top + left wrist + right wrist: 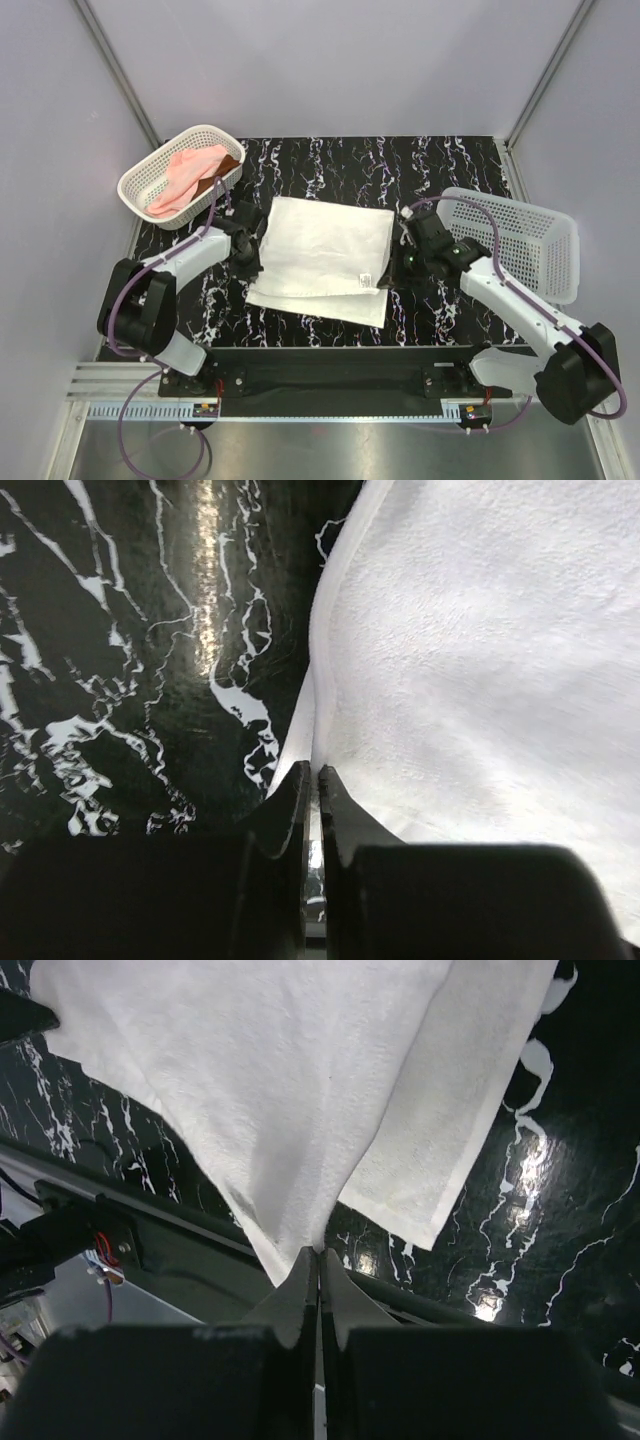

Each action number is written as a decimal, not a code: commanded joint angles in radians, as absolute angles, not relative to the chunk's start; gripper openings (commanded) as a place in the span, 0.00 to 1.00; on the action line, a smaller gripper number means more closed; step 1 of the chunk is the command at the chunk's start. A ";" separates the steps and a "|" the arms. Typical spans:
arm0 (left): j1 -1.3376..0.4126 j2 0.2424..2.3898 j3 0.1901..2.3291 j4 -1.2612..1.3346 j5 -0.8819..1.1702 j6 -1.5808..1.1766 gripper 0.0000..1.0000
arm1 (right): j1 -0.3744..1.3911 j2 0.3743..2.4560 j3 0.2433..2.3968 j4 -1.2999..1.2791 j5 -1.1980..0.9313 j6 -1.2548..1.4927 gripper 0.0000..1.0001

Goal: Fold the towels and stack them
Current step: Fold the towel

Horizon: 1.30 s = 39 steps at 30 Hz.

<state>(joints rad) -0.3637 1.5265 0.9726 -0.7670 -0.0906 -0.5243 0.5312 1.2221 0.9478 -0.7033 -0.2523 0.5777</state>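
Note:
The cream-white towel (320,255) lies doubled over on the black marbled table (440,165), its lower layer showing along the near side. My left gripper (248,262) is shut on the towel's left edge; in the left wrist view the hem runs between the closed jaws of the left gripper (312,772) and the cloth (480,660) spreads to the right. My right gripper (392,272) is shut on a right corner of the upper layer; the right wrist view shows the right gripper (320,1252) pinching the cloth (270,1090), which is lifted off the table. The pale pink towel (185,175) and rust-brown towel (228,165) lie crumpled in the left basket.
A white lattice basket (128,185) sits at the back left, tilted against the wall. A second white lattice basket (530,240) stands at the right, beside my right arm. The black frame rail (330,365) runs along the table's near edge.

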 commanded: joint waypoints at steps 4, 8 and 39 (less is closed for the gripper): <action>-0.370 1.565 0.859 -0.686 -0.115 -0.529 0.00 | 0.592 1.124 0.642 -0.609 -0.311 0.704 0.00; -0.379 1.592 0.879 -0.706 -0.159 -0.538 0.00 | 0.618 1.135 0.546 -0.480 -0.324 0.759 0.00; -0.371 1.537 1.075 -0.767 -0.189 -0.537 0.43 | 0.643 1.161 0.619 -0.573 -0.045 0.747 0.28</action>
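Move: Both grippers still pinch the raised near edge of the towel's upper layer. The uncovered near-right corner of the lower layer lies about 9 cm back from the right gripper, 1 cm left and 13 cm below. The empty basket stands some 9 cm ahead of that gripper and 27 cm to its right. From the left gripper, the lower layer's near-left corner is roughly 6 cm back, 2 cm left and 4 cm down. The basket with the pink towel is 21 cm ahead and 17 cm left of it. Swing the right gripper down about 12 cm and back some 8 cm, laying the held edge at the lower layer's near-right corner, then ease it forward about 2 cm while its fingers open. Bring the left gripper down and back about 3 cm with its pinch kept, hold it there, then open and start to lift, forward again. ##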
